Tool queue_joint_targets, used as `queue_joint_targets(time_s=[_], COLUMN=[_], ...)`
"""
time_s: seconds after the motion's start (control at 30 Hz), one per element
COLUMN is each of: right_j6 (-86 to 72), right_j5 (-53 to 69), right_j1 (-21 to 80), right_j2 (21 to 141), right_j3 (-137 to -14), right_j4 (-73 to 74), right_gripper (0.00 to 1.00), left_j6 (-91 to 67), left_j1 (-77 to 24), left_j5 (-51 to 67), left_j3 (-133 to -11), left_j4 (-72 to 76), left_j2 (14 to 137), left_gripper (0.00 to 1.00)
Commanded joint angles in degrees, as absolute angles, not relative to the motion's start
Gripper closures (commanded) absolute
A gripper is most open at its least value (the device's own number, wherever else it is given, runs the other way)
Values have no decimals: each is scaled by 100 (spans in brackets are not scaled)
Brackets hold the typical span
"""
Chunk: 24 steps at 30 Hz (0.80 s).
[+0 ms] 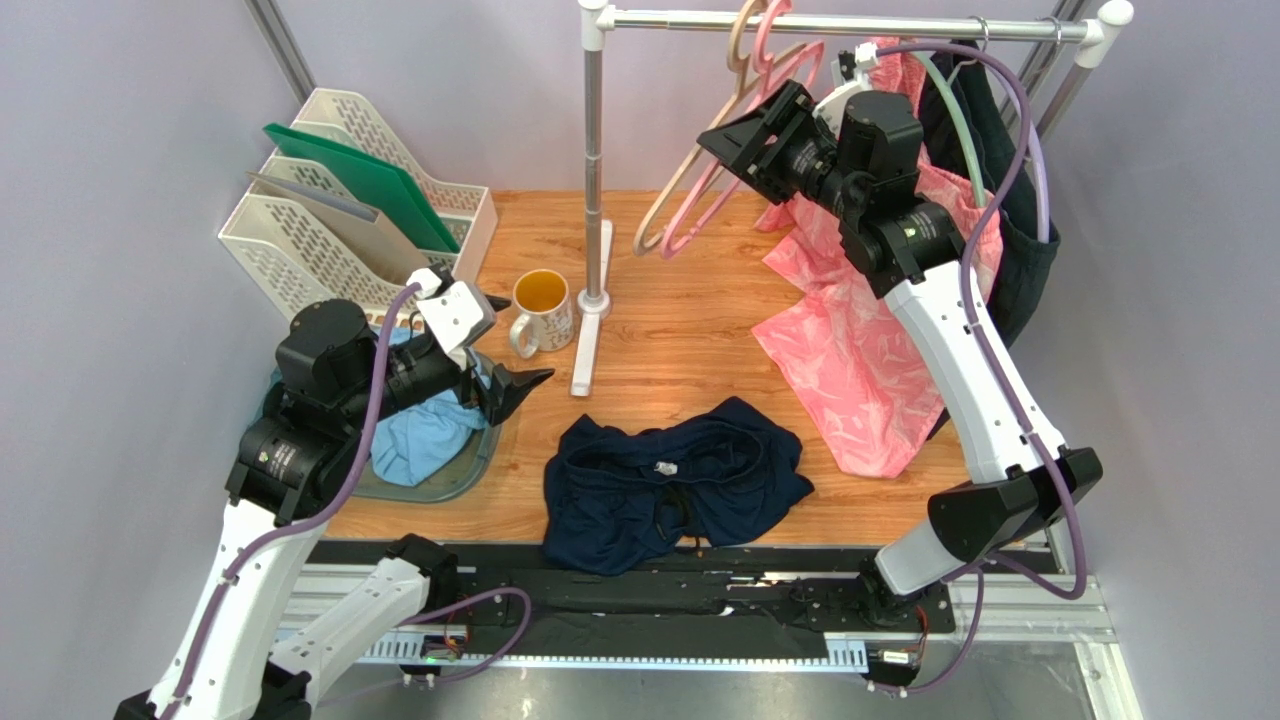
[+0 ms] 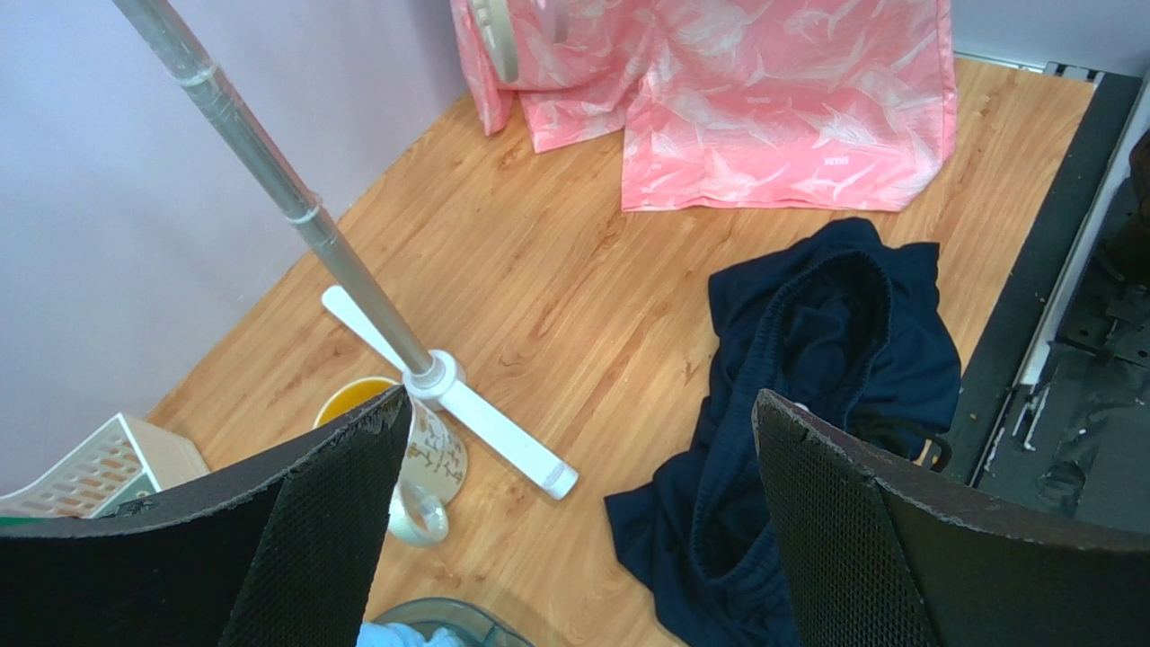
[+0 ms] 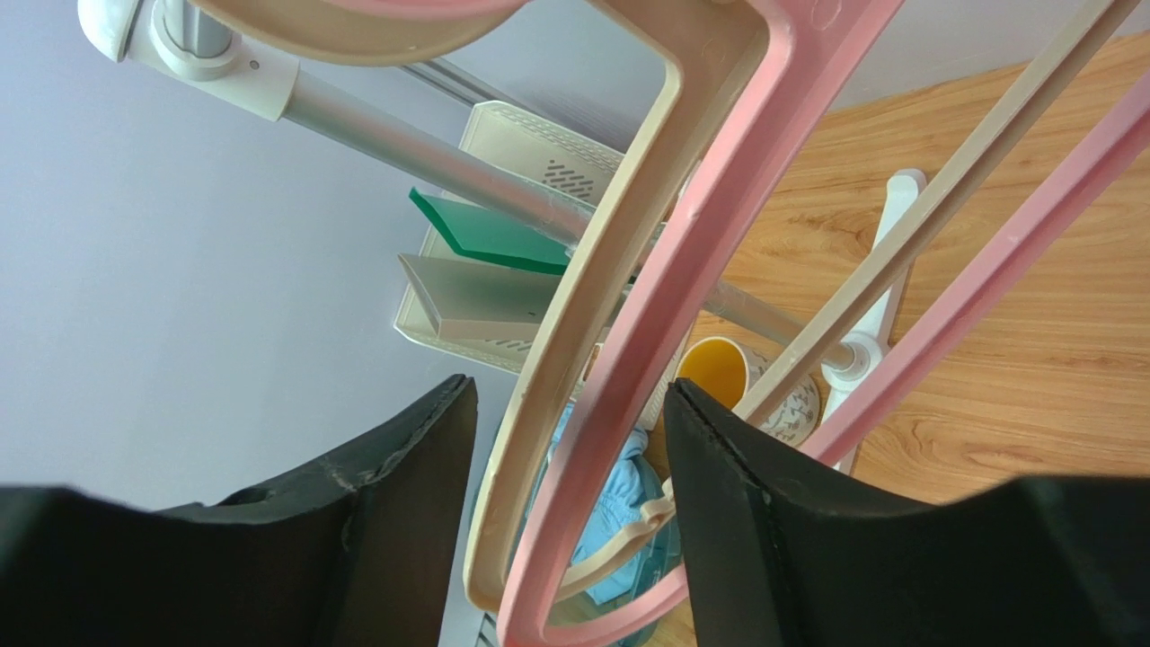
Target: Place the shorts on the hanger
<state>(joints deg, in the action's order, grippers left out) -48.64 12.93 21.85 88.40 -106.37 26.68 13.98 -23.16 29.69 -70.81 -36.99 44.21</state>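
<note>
The dark navy shorts [image 1: 669, 480] lie crumpled on the wooden table near its front edge, and also show in the left wrist view [image 2: 824, 364]. The pink hanger [image 3: 709, 256] hangs on the rail beside a beige hanger [image 3: 617, 256]. My right gripper [image 1: 739, 138] is raised to them; in its wrist view [image 3: 570, 391] both hangers' arms pass between the fingers. The right finger lies close against the pink one, and a gap remains on the beige side. My left gripper [image 1: 523, 339] hovers wide open over the table's left [image 2: 581, 398], holding nothing.
The rack pole [image 1: 592, 150] stands on a white cross foot at the table's middle back. A yellow-lined mug [image 1: 541, 308] sits beside it. A white file rack [image 1: 353, 203] is back left. A light blue garment [image 1: 428, 435] lies in a bowl. A long pink patterned garment hangs at the right.
</note>
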Motion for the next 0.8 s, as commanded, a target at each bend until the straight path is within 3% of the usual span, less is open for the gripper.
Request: queue_joint_targets(time_s=[0.0, 0.13, 0.37, 0.77], right_j6=[-5062, -5176, -5229, -5106], right_j5=[1239, 1388, 1599, 2039], right_j1=[2048, 1907, 1732, 1547], right_j2=[8754, 8693, 8464, 8104], right_j3=[-10494, -10258, -9862, -9712], right_j4=[2347, 2329, 2215, 2109], right_gripper=[44, 56, 67, 73], left_j6=[1362, 1371, 1380, 1380], left_j1=[-2285, -2294, -2294, -2294], left_j5=[3041, 3067, 3146, 3217], left_j3=[-7014, -6979, -6917, -6864], left_j4=[-3560, -3542, -3516, -3533], left_j2=[4395, 4403, 4395, 4395], left_gripper=[1, 0, 1, 1])
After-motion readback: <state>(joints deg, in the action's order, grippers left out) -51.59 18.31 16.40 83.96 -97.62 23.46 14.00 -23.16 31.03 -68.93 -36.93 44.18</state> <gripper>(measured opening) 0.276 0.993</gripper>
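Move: The pink hanger's sloping near arm already runs between my open right fingers; its middle lies roughly 5 cm ahead, 3 cm left and 2 cm below my right hand. The beige hanger is right beside it, about 6 cm ahead and 5 cm left, and the rod about 8 cm ahead, level left-right and 8 cm up. The pink patterned garment hangs some 18 cm right and 5 cm back. From my left hand the pink hanger is roughly 24 cm ahead and 17 cm right. My right fingers narrow from well open to about half that gap and pinch the pink hanger's near sloping arm, the beige one close against it. Meanwhile I dip that hand about 4 cm, shifting right and slightly forward past the upright-hanging position, then draw it back and up some 2 cm each, still easing right. ##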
